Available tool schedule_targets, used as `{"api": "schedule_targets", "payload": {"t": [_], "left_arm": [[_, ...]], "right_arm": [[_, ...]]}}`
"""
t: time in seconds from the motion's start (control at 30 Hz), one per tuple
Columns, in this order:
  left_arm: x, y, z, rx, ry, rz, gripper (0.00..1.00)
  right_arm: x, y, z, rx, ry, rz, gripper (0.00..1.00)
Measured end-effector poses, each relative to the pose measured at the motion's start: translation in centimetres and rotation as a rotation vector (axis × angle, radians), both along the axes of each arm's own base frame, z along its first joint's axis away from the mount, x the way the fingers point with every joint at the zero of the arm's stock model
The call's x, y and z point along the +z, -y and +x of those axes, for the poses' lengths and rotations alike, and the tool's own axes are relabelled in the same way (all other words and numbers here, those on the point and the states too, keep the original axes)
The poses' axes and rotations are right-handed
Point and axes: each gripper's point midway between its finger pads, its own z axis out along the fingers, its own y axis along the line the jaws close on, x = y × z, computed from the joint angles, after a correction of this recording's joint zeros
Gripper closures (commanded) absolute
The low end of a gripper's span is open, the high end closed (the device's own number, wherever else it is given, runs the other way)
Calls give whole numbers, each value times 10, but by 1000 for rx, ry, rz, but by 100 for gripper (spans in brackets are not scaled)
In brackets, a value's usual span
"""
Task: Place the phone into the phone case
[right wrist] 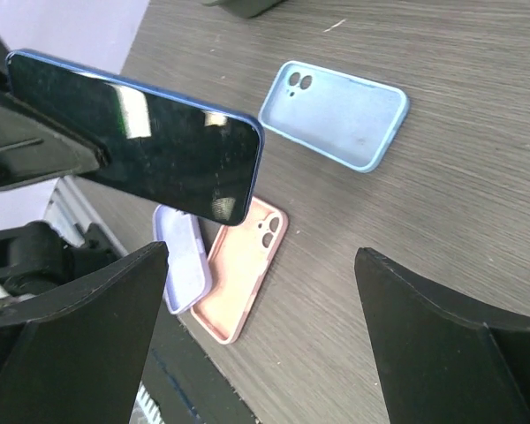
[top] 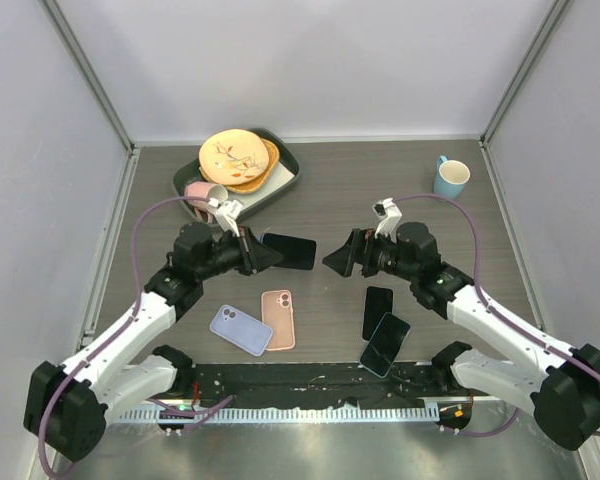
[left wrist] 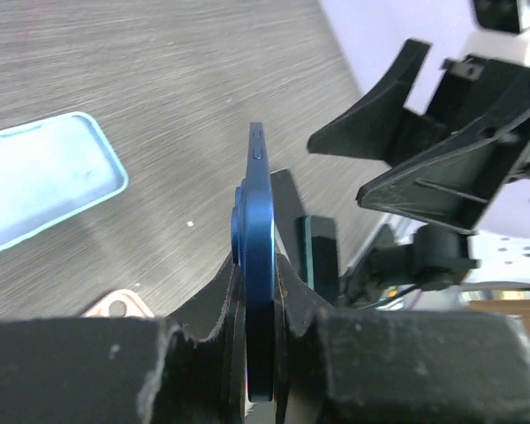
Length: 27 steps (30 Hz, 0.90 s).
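Note:
My left gripper is shut on a dark blue phone and holds it above the table. In the left wrist view the phone stands edge-on between the jaws of that gripper. My right gripper faces it from the right, open and empty, a short gap from the phone's free end. Through the open right gripper I see the phone's dark screen. A light blue case lies on the table beyond it. A pink case and a lavender case lie side by side near the front edge.
Two black phones lie at the front right. A dark tray with stacked plates and a pink cup stand at the back left. At the back right stands a blue mug. White walls enclose the table.

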Motion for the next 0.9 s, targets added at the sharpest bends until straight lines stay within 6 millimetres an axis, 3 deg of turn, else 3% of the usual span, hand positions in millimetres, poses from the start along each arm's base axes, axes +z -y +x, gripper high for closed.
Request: {"api": "schedule_targets", "payload": {"t": [0.23,0.37,0.5,0.6,0.7,0.73,0.9], "left_arm": [[25,-4,-5,-58,-18,-269,100],[48,-2,-13,-132,1,-418,100],[71,3,-23,-222,22,-520,100],[84,4,-31,-280,39,-569,100],[88,4,-35,-301,49,-584,100],[90,4,-37,-308,55,-587,100],[90,3,-41,-322,54,-592,100]], "right_arm": [[31,-15,-14,147,17,147,8],[57,-26,-25,242,51,246,9],[70,-32,-33,296,58,299,12],[78,-35,-35,322,59,336,18],[84,-39,-36,341,49,374,31],[87,-40,-36,346,46,389,38],[99,-45,-36,370,39,451,52]]}}
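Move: The left hand still pinches the phone by its left end, and the light-blue phone case lies about 6 cm ahead of that hand, 2 cm to its right and 19 cm below; the pink case is roughly 11 cm back and 1 cm to its right, also on the table. From the empty right hand, the phone's middle is about 11 cm left and 2 cm ahead, 1 cm higher, with the blue case some 14 cm left, 6 cm ahead and 17 cm below. Up and somewhat back go both hands, the left carrying the phone about 9 cm higher over the blue case and swinging its fingers up and clockwise to point across at the right hand. The right rises some 10 cm, drifts back and left to the phone, tips its fingers up and turns about 20 degrees counter-clockwise, then closes them partway around the phone's free end. ##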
